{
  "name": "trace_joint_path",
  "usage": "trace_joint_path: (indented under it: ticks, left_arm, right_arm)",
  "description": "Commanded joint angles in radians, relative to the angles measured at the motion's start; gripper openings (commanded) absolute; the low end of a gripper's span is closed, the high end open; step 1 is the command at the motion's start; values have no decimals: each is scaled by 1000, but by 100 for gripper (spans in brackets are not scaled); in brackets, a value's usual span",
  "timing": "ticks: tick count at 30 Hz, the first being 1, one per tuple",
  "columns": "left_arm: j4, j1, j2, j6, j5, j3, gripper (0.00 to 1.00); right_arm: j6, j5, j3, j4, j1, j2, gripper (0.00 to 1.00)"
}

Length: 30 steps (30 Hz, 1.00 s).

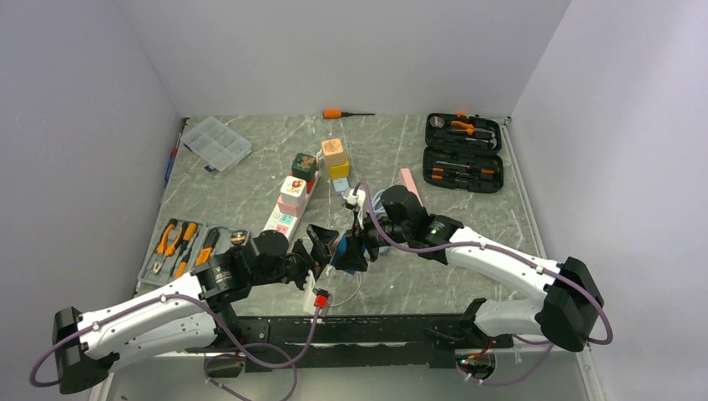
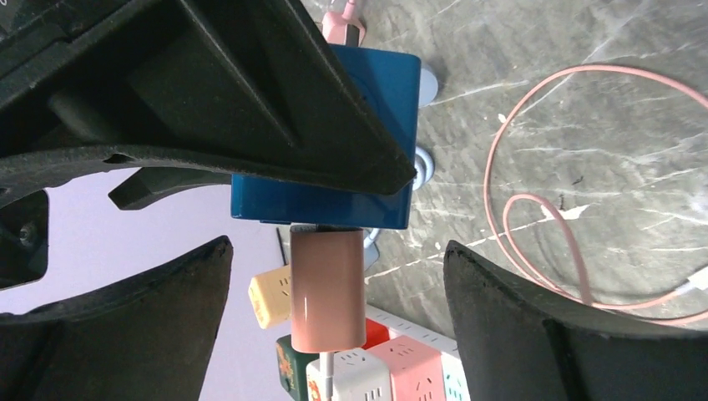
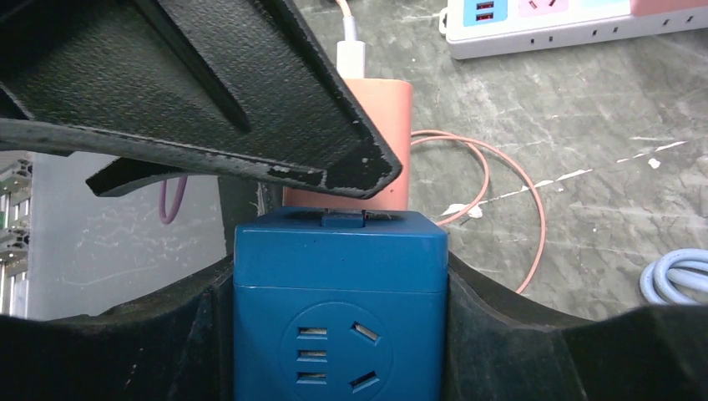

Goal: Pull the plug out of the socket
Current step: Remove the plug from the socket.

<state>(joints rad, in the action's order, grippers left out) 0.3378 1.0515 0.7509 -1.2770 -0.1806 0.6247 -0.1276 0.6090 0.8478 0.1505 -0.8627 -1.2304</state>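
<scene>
The blue cube socket [image 3: 338, 317] is clamped between the fingers of my right gripper [image 3: 338, 276], well above the table. A pink plug [image 2: 327, 288] with a pink cable stands seated in one face of the cube [image 2: 334, 134]. In the right wrist view the plug [image 3: 380, 125] shows behind the cube. My left gripper [image 2: 338, 251] is open and straddles the plug, with a gap on each side. In the top view the two grippers, left [image 1: 324, 242] and right [image 1: 357, 249], meet at the cube [image 1: 341, 247] in the middle near part of the table.
A white power strip [image 1: 284, 215] with several coloured cube sockets lies behind the left gripper. A pink cable loop [image 2: 534, 109] lies on the table below the cube. Tool cases sit at the left [image 1: 179, 246] and back right [image 1: 463, 152]. A clear box [image 1: 215, 142] and a screwdriver [image 1: 342, 114] lie at the back.
</scene>
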Motion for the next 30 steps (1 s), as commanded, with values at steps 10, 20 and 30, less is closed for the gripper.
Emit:
trace_joint_path:
  ticks: [10,20,30]
  left_arm:
    - [-79,36,31,-78,57,10,21]
    - [-133,41,31,-144,87,-39,0]
    - [-71,25,-13,-198,110,-65,0]
  right_arm:
    - [-21,53,7,-49,-1,38,0]
    - [-13,50,4,-9,0,53,0]
    - [7,-14,-26,151,14,129,0]
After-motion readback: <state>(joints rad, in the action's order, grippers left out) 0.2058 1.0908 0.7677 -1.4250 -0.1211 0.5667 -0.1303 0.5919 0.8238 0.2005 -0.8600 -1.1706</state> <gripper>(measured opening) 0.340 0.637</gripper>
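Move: The salmon plug stands between the open left fingers, about 1 cm ahead and 1 cm to the right of that hand's point. The blue socket it sits in is some 5 cm to the left hand's right, 1 cm ahead and 1 cm lower. The power strip lies roughly 14 cm ahead, 10 cm left and 16 cm below the left hand. From the right hand, already gripping the socket, the plug is about 5 cm left and 1 cm below. Close the left fingers from wide open until they pinch the salmon plug by its two sides, easing that hand about 1 cm to the right towards the socket and rolling it some 10 degrees, forward side rising. Keep the right grip on the blue socket, and let that hand drift just over 1 cm to the right, mostly late on. ##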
